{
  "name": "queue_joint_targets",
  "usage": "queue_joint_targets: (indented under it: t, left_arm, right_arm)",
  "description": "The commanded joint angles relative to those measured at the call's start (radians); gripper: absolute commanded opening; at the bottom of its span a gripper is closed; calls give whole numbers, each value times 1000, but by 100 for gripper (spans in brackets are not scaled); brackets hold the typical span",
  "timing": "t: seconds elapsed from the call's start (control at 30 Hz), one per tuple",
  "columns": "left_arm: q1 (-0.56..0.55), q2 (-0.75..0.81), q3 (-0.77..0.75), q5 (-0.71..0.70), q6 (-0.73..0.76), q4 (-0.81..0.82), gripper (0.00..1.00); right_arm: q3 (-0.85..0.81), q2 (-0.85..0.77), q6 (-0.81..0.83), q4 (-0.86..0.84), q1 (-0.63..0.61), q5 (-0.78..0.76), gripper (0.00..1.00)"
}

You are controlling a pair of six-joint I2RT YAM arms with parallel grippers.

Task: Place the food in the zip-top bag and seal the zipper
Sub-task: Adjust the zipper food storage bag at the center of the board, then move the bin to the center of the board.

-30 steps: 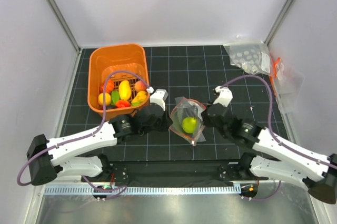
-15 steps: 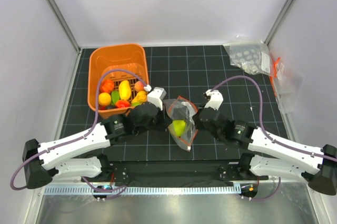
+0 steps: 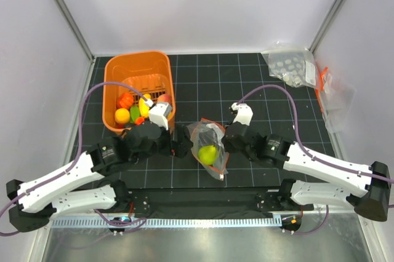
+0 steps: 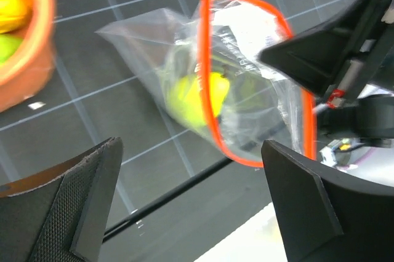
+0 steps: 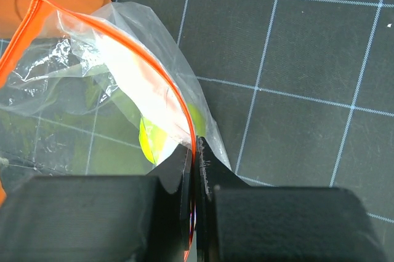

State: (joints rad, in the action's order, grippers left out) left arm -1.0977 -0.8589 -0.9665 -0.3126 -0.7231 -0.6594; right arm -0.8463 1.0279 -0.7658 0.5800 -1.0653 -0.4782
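Note:
The clear zip-top bag [image 3: 208, 146] hangs over the mat between my two grippers, with one yellow-green toy fruit [image 3: 207, 154] inside. Its orange-red zipper [image 4: 211, 114] gapes in a loop, so the mouth is open. My right gripper [image 5: 196, 165] is shut on the zipper [image 5: 184, 111] at the bag's right edge and holds the bag [image 5: 92, 99] up. Just left of the bag, my left gripper [image 3: 180, 144] is open, its fingers [image 4: 86, 206] wide apart with nothing between them. More food [image 3: 138, 111] lies in the orange basket [image 3: 138, 60].
The orange basket sits at the back left, close behind my left arm. Other clear bags [image 3: 289, 65] lie in the back right corner, one [image 3: 332, 93] against the right wall. White walls close in the mat on three sides.
My left gripper has opened, let go of the bag and drawn back to the left. The bag has shifted left and nearer the front edge with my right gripper.

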Motion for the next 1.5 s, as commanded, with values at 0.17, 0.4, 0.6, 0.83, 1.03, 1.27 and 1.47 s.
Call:
queue_joint_targets:
  t: [0.17,0.4,0.6,0.83,1.03,1.27,1.47]
  left_arm:
    - [91,-72,-172,-195,115,-279,100]
    - [485,-149,-244,50,278,-207,100]
    - [786,-554,-471,225,295,-181,100]
    - [926,-1069,-963,374,220,-296,100]
    - [926,-1296,-1167,333,180,-273,100]
    - [924,-1466,-1239,282,172,-295,100]
    - [915,-1583,-1252,267,171,-356,98]
  right_arm:
    - [-120,41,16,79,-5,-22,1]
    - [-83,-43,-7,126,-4,-66,1]
    - [-111,-107,20,187,-4,-94,1]
    - [-148,-115,62,202,-4,-51,1]
    - [-180,-112,82,193,-4,-20,1]
    - [-203,-103,86,198,-4,-25,1]
    - [-177,-101,74,170,-2,-22,1]
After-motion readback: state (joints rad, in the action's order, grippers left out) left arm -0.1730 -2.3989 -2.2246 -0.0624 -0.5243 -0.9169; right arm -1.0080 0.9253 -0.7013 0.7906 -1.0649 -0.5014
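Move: Out in the orange basket, its bare far right corner lies about 39 cm ahead of the empty left hand, 13 cm left and 18 below; on the way are the peach, 25 cm ahead and 8 left, and the yellow fruit, 23 ahead and 16 left. The bagged green pear sits 10 cm right of this hand, 2 ahead. From the right hand, gripping the bag's edge, the pear is 7 cm left, 1 back and 11 below, the basket corner 36 ahead and 31 left. Swinging away from the bag, the left hand goes left and forward, then fast straight out over the basket's fruit, nearly 40 cm forward in all, and sinks about 17 cm into the far right corner, fingers still wide open, wrist turning counter-clockwise and tipping down some 30 degrees. The right hand keeps its pinch on the bag's zipper edge, raising it about 6 cm and easing a little right. ##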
